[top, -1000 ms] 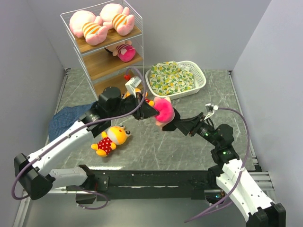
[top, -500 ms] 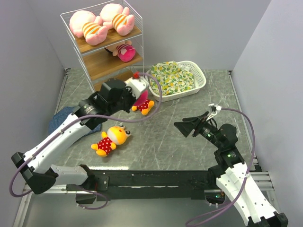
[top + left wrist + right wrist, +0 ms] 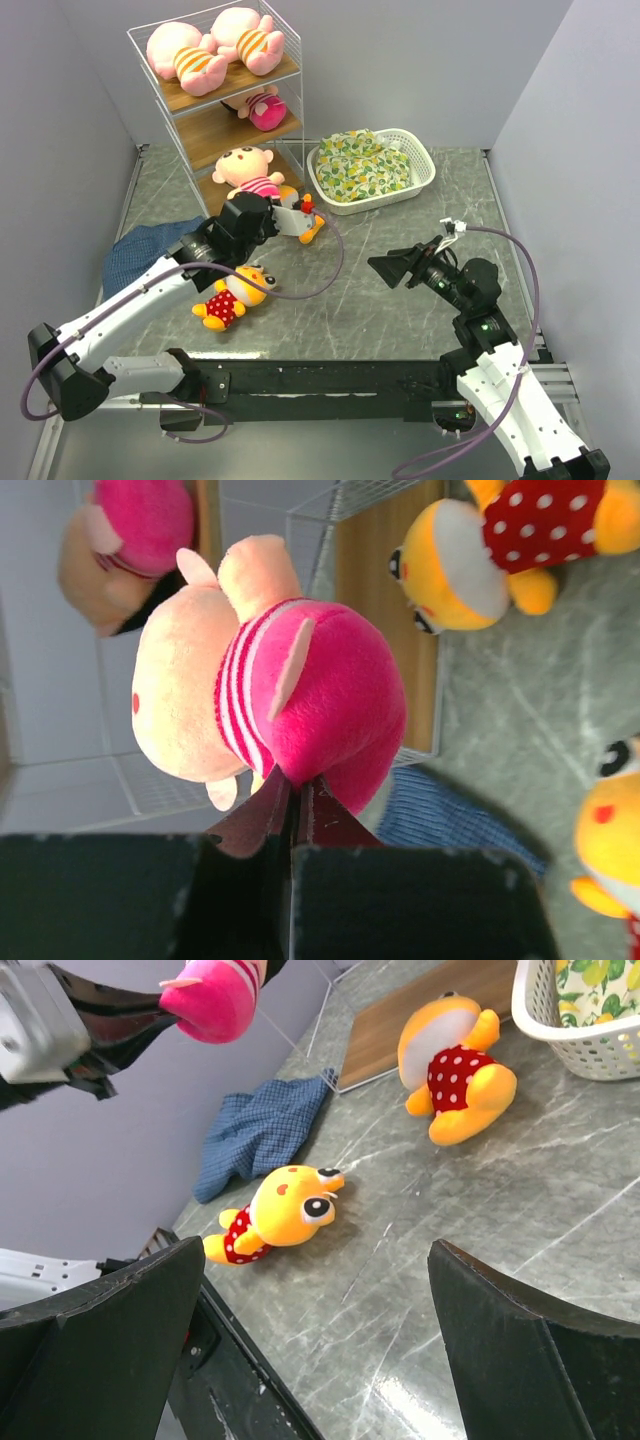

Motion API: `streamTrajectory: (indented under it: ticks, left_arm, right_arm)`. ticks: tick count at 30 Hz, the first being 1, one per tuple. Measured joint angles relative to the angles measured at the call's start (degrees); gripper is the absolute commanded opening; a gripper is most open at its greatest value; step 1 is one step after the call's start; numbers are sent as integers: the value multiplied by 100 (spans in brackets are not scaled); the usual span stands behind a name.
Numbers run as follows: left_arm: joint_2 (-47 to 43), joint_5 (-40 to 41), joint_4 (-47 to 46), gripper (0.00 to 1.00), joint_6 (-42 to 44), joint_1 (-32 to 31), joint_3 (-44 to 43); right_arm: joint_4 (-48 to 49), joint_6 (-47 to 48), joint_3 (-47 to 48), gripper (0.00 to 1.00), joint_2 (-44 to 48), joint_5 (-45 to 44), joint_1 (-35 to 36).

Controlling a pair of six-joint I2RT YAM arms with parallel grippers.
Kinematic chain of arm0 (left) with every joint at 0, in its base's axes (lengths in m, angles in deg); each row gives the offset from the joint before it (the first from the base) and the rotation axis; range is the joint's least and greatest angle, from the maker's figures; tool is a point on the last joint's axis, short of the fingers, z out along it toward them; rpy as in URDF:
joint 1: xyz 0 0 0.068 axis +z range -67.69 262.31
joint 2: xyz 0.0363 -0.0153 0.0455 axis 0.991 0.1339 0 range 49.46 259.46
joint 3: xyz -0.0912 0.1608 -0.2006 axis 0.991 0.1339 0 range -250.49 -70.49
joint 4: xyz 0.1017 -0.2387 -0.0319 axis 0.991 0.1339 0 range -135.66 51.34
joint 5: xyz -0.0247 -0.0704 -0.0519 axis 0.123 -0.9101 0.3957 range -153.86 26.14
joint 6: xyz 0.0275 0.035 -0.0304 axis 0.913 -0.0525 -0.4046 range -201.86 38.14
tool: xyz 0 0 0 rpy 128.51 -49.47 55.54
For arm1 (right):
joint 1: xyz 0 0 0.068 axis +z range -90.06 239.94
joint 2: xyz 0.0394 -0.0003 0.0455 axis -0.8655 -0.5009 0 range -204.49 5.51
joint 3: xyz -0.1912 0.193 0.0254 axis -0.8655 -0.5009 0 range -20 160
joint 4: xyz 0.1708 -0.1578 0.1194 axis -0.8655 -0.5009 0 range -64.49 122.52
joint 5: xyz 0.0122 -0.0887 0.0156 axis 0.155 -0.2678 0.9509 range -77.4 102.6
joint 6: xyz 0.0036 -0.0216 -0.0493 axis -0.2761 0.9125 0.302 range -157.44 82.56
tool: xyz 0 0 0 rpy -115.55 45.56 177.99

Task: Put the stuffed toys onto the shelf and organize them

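The shelf (image 3: 225, 135) stands at the back left, with two striped pink pigs (image 3: 215, 50) on its top board and a pink-clothed doll (image 3: 262, 108) on the middle one. My left gripper (image 3: 260, 198) is shut on the pink end of a second doll (image 3: 270, 685), held in the air in front of the shelf (image 3: 375, 600). One orange-yellow animal (image 3: 308, 224) lies by the shelf's foot, partly hidden by my left wrist. Another animal (image 3: 285, 1210) lies on the table nearer me. My right gripper (image 3: 318, 1250) hangs open and empty above the table's right middle.
A white lattice basket (image 3: 425, 165) holding a yellow-green patterned cloth (image 3: 365, 165) sits right of the shelf. A blue cloth (image 3: 140, 250) lies at the left under my left arm. Grey walls close in the left, back and right.
One second ago both grippers held the doll mid-table. The right gripper opened and stayed about where it was; the left arm carried the doll toward the shelf's middle tier.
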Motion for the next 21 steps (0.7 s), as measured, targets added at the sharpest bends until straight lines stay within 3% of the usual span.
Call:
streamTrajectory:
  ticks: [9,21]
  left_arm:
    - [-175,-426,-964,1,1008,968,142]
    - [-44,-1445,-1576,8,1182,1947,142]
  right_arm:
    - [-35,20,61,100,-26,2,0]
    - [-175,133,323,100,-26,-2,0]
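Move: The open left half of the middle shelf, where the left hand's pink-striped toy is headed, lies about 13 cm ahead of that hand, 11 cm to its left and roughly level. The striped toy already on that shelf is some 17 cm ahead and in line sideways, also about level. The yellow toy at the shelf's foot is about 11 cm ahead, 5 cm right and 22 cm below. From the right hand, the open place is roughly 26 cm forward, 31 cm left and 4 cm higher. Bring the left gripper forward and left in equal measure, about 6 cm each way, rising nearly 5 cm as it goes, mostly early on, so the held toy heads for the free left half of the middle shelf. Tip the fingers up some 10 degrees towards level, and keep them shut on the toy's pink body throughout. ##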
